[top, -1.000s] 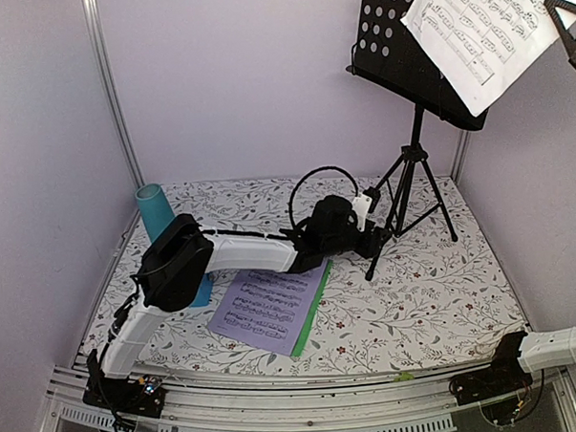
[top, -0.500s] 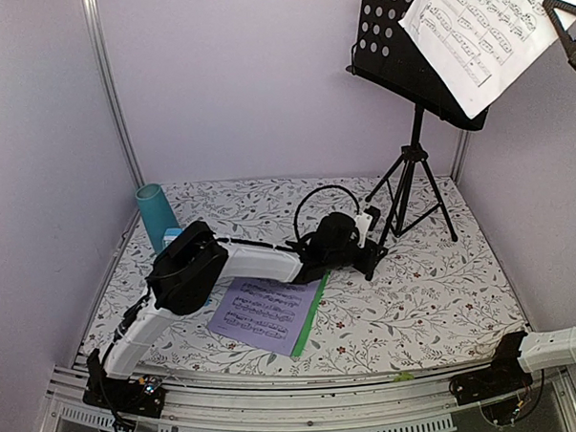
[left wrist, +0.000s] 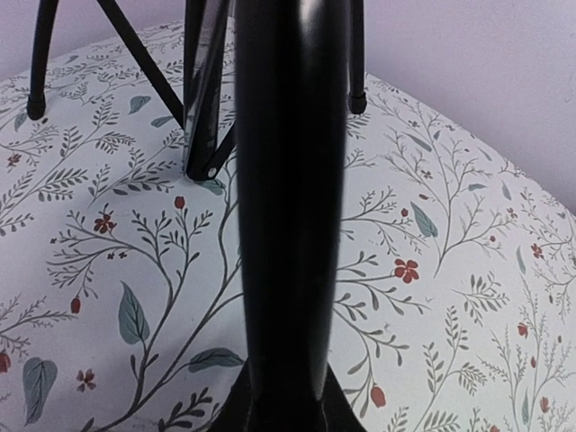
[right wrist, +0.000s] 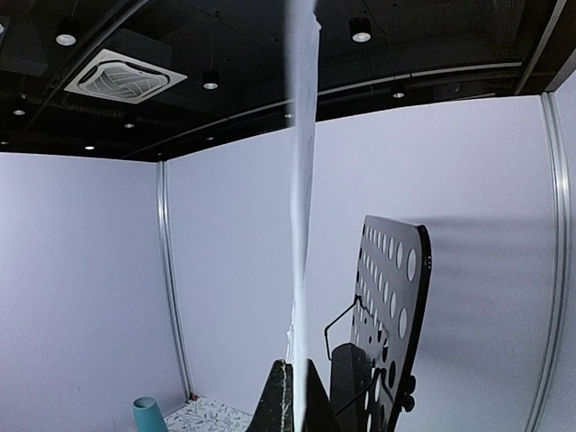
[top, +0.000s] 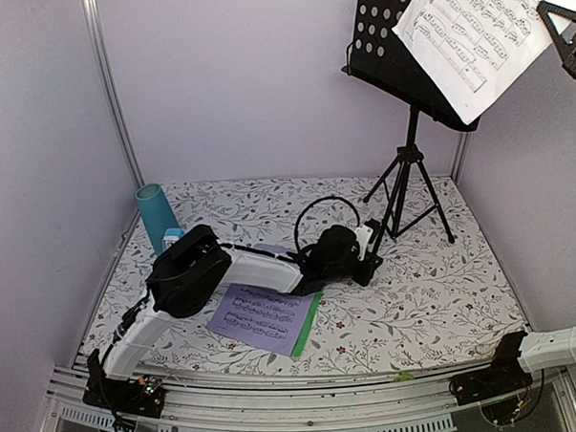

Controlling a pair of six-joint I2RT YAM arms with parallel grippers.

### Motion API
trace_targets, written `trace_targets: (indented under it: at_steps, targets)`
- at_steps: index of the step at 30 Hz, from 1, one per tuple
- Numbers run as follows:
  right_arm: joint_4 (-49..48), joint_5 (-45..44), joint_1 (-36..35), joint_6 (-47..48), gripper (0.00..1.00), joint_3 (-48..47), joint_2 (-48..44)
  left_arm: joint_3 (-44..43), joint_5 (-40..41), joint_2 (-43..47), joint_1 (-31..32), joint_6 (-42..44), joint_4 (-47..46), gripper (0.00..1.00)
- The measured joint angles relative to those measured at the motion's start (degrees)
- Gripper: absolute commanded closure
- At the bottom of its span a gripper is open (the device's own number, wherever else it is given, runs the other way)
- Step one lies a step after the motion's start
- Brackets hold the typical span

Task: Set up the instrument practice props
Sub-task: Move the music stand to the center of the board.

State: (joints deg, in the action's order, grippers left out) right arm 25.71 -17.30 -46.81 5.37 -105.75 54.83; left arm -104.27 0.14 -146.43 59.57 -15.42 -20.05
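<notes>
The black tripod music stand point(top: 407, 177) rises at the back right, its perforated desk point(top: 393, 41) high up. My left gripper point(top: 369, 262) lies low on the table, shut round the stand's near leg point(left wrist: 288, 216), which runs straight up between the jaws of that gripper point(left wrist: 286, 409). My right gripper point(top: 567, 33) is high at the top right, shut on a white sheet-music page point(top: 471, 26) in front of the desk. That page point(right wrist: 301, 225) shows edge-on in the right gripper point(right wrist: 294, 396). A green-edged page point(top: 265, 313) lies flat on the table. The blue metronome point(top: 171, 236) peeks out behind my left arm.
A teal cylinder cup point(top: 155, 214) stands at the back left, next to the metronome. The other tripod legs point(left wrist: 202, 90) spread on the flowered table cover point(top: 425, 287). Purple walls close in the back and both sides.
My left gripper's jaws have closed on the tripod's near leg. The left arm has dropped lower, and the stand has shifted slightly left. The right gripper still holds the page up.
</notes>
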Motion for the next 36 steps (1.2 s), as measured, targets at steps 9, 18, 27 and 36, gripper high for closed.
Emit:
trace_targets:
  at_steps: [9, 18, 27, 36]
  targets:
    - [0.39, -0.07, 0.00, 0.00, 1.00, 0.52, -0.02, 13.64, 2.58, 7.21, 0.59, -0.76, -5.66, 1.00]
    - [0.42, -0.07, 0.00, 0.76, 1.00, 0.48, -0.39, 24.28, 5.77, 12.83, 2.71, -2.62, -10.19, 1.00]
    - [0.35, -0.04, 0.00, 1.95, 1.00, -1.33, -0.50, 27.71, 7.87, 14.82, 4.13, -3.32, -11.19, 1.00]
    - [0.39, 0.11, 0.00, 2.05, 1.00, -1.60, -0.92, 30.45, 9.44, 16.26, 5.33, -4.07, -12.33, 1.00]
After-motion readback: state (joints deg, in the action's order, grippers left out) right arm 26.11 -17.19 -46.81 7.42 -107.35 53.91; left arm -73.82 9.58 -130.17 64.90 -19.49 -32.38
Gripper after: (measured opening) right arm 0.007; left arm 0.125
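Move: The left hand already grips the music stand's front leg low down. The center of the board lies about 17 cm to its left and 3 cm ahead, some 6 cm below it. The tripod's middle is roughly 9 cm ahead and 7 cm to the right, well above; the purple sheet lies about 28 cm left and 10 cm back, also 6 cm below. From the right hand, the board's center is about 21 cm ahead, 24 cm left and 67 cm down. Keeping its pinch on the stand's front leg, the left hand drags the stand diagonally back and to the left towards the board's center, about 7 cm back and 6 cm left. It stays level just above the table and turns only some 5 degrees counter-clockwise; the leftward pull leads, then it slows and goes on mostly backward. ##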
